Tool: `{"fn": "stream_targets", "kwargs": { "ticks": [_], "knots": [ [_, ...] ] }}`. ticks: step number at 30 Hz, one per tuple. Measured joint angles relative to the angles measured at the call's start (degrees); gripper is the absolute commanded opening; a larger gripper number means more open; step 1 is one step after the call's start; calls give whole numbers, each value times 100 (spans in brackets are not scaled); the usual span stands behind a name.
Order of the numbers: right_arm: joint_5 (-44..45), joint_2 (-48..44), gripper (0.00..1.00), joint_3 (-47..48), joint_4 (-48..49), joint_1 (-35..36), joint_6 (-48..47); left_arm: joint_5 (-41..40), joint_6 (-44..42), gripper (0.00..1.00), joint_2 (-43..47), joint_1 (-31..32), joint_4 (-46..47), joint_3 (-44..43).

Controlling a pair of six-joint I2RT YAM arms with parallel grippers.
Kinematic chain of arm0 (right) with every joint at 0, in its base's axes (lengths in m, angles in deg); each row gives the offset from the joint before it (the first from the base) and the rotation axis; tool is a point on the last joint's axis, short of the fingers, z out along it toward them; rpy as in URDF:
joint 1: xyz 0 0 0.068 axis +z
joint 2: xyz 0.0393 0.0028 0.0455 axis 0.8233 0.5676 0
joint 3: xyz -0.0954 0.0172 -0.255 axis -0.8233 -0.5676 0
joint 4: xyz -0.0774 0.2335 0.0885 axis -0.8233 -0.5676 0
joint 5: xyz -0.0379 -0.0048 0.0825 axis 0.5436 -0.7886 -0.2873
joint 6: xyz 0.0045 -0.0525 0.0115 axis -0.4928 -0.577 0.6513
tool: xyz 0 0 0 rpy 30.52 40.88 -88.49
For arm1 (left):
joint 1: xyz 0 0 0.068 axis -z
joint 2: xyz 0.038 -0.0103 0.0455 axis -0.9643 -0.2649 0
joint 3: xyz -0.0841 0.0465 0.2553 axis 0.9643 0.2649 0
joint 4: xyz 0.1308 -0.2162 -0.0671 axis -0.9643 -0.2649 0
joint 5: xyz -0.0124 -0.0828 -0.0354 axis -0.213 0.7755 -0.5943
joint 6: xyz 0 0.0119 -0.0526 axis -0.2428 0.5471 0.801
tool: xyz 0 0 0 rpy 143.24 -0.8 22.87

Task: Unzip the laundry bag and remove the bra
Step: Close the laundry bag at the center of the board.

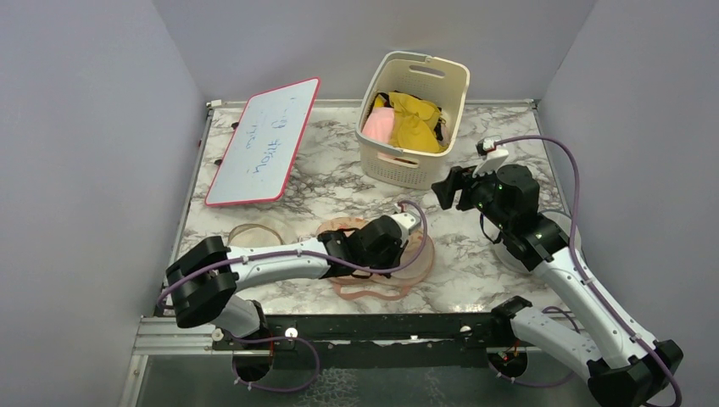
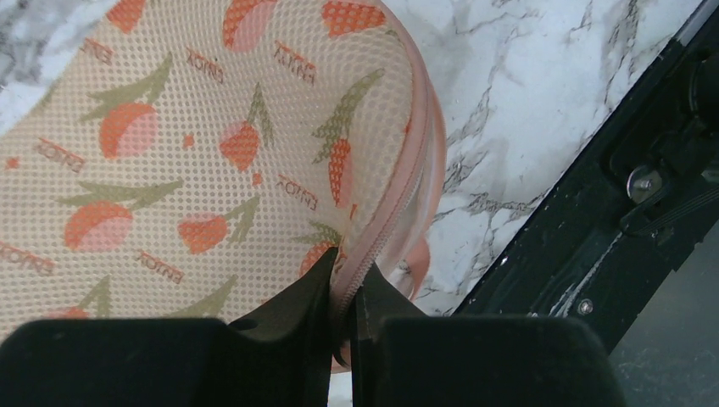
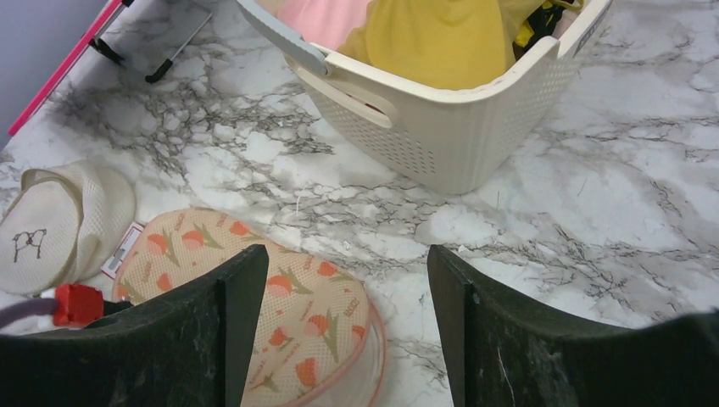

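Observation:
The laundry bag (image 1: 413, 268), beige with orange carrot prints and pink zip edging, lies flat on the marble table near the front edge. My left gripper (image 1: 352, 254) rests on it and is shut on the pink zip edge (image 2: 398, 195) of the bag (image 2: 212, 144). A mustard-yellow garment (image 1: 415, 123) lies in the cream basket, and also shows in the right wrist view (image 3: 441, 34). My right gripper (image 1: 443, 191) is open and empty, raised above the table between the basket and the bag (image 3: 297, 314). Its fingertips (image 3: 348, 259) are well apart.
The cream slotted basket (image 1: 407, 165) stands at the back centre and also holds a pink garment (image 1: 377, 125). A whiteboard (image 1: 263, 140) leans at the back left. A white round mesh pouch (image 1: 254, 233) lies left of the bag. The black table frame (image 2: 593, 212) runs close by the bag.

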Motion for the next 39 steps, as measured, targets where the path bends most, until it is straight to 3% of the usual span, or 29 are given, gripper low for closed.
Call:
{"fn": "stream_targets", "kwargs": {
  "ticks": [5,9,13,15,17,18,25,28,31,34,37,39],
  "knots": [
    [-11,-11,68,11,-7,0,-4,-256,284,6,-138,260,214,315],
    [-11,-44,68,11,-20,0,-57,-323,302,29,-168,278,254,468],
    [-39,-55,70,11,-44,0,-109,-352,282,41,-129,278,361,588],
    [-109,-50,75,28,-83,0,-114,-350,240,46,-15,278,459,715],
    [-188,-37,91,87,-129,0,-107,-350,181,55,179,275,599,881],
    [-219,-37,94,118,-131,0,-85,-348,131,59,339,278,697,999],
    [-284,-66,98,247,-116,0,46,-240,-232,74,1196,275,1335,1294],
    [-275,-136,98,256,-114,0,44,-212,-339,76,1508,229,1558,1364],
    [-157,-278,100,256,-107,0,13,-177,-380,78,1829,68,1707,1458],
    [42,-420,100,256,-109,0,-22,-260,-422,86,2267,-323,1709,1547],
    [352,-498,100,295,-136,0,-70,-612,-570,98,2857,-876,1657,1569],
    [527,-505,100,378,-201,0,-109,-1021,-802,99,3348,-1290,1633,1543]
  ]
}}
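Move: The left hand already pinches the edge of the laundry bag's printed flap near its right end; the bag's middle lies about 6 cm to its left, 4 cm ahead and 7 cm below. The small box is some 22 cm left and 4 cm ahead, the laundry basket about 30 cm straight ahead. From the right hand the bag's middle is roughly 16 cm left, 9 cm back and 20 cm below. The left hand, keeping its pinch at first, lowers the flap edge about 4 cm and slightly back onto the bag's near side, then opens its fingers wide and lets go, climbing some 18 cm straight up at first, then swinging forward and left as its fingertips tilt up. The right hand stays empty off to the side, rising about 5 cm as its fingers open fully. ##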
